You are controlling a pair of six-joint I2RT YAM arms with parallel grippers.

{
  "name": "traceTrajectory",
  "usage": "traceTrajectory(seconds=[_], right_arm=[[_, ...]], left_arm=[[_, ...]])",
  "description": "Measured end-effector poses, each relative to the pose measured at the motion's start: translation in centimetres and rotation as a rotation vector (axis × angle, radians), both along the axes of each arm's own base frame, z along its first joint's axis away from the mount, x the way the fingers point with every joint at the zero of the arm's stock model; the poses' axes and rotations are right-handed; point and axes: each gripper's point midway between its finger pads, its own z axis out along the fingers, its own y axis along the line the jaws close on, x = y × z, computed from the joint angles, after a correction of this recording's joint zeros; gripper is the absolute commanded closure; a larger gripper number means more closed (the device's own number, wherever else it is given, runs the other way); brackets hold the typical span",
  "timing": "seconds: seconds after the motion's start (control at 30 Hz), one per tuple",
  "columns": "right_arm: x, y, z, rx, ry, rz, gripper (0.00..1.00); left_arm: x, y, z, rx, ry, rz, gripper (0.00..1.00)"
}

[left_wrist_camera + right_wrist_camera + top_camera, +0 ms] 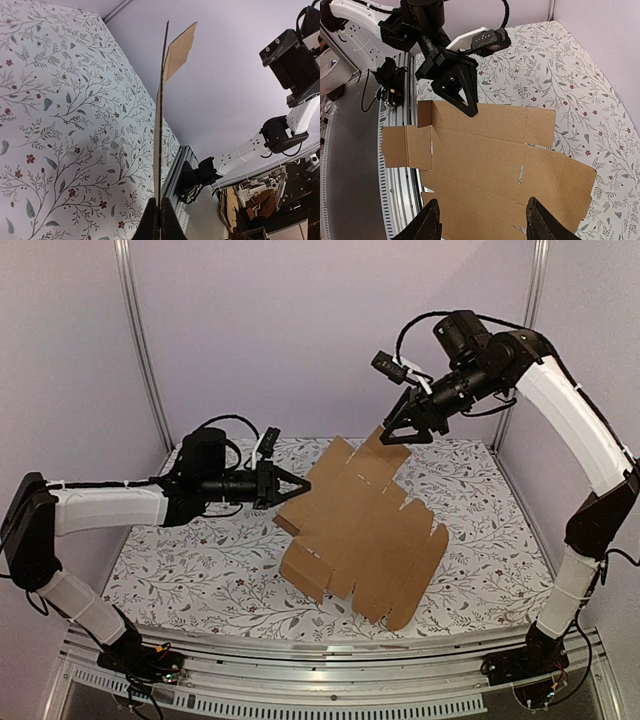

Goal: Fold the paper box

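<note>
The paper box [360, 530] is a flat brown die-cut cardboard sheet with flaps and slots, held tilted above the flowered table. My left gripper [300, 487] is shut on the sheet's left edge. In the left wrist view the sheet [159, 125] shows edge-on, running up from the shut left gripper [161, 220]. My right gripper [395, 435] hovers open at the sheet's far flap. In the right wrist view the sheet [490, 160] spreads out below the open right gripper [483, 205], and the left gripper [470, 107] pinches its far edge.
A floral tablecloth [200, 560] covers the table. An aluminium rail [330, 665] runs along the near edge with both arm bases on it. Lilac walls and metal posts [140, 340] close in the back and sides.
</note>
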Motion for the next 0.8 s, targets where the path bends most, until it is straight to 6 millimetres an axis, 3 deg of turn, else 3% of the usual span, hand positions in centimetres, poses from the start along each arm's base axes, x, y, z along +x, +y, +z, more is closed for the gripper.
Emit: traceTrajectory(seconds=[0.17,0.3,0.4,0.8], right_arm=[[1.8,3.7,-7.1,-0.13,0.103,0.028,0.43],[3.7,4.8,-12.7,-0.216,0.19,0.018,0.42],[4.3,5.3,-15.2,-0.253,0.224,0.019,0.42],[4.6,6.7,-14.2,-0.242,0.154,0.032,0.41]], left_arm=[[-1.3,0.0,-2.4,-0.018,0.041,-0.005,1.0],[-2.1,-0.3,-2.7,-0.029,0.034,-0.021,1.0],[-2.3,-0.2,-3.3,-0.019,0.04,-0.018,1.0],[-2.5,0.1,-4.6,0.004,0.04,-0.01,1.0]])
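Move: Out past the right gripper, which is empty, the cardboard's upper corner tab lies about 7 cm ahead, 8 cm to its left and 11 cm below. The square flap across the notch is some 8 cm ahead, straight in line sideways, 13 cm below; the left gripper's hold on the edge is 16 cm left, about level fore and aft, and 11 cm down. From the left hand, that tab is roughly 7 cm ahead, 8 cm right and nearly level. Dropping quickly about 14 cm, the right hand also swings some 7 cm left and a little forward towards the cardboard's upper corner tab, tipping its half-open fingers about 15 degrees steeper and easing off near the tab; contact can't be made out. The left hand keeps its pinch on the edge and lowers the sheet 4 to 5 cm, drawing back slightly. ##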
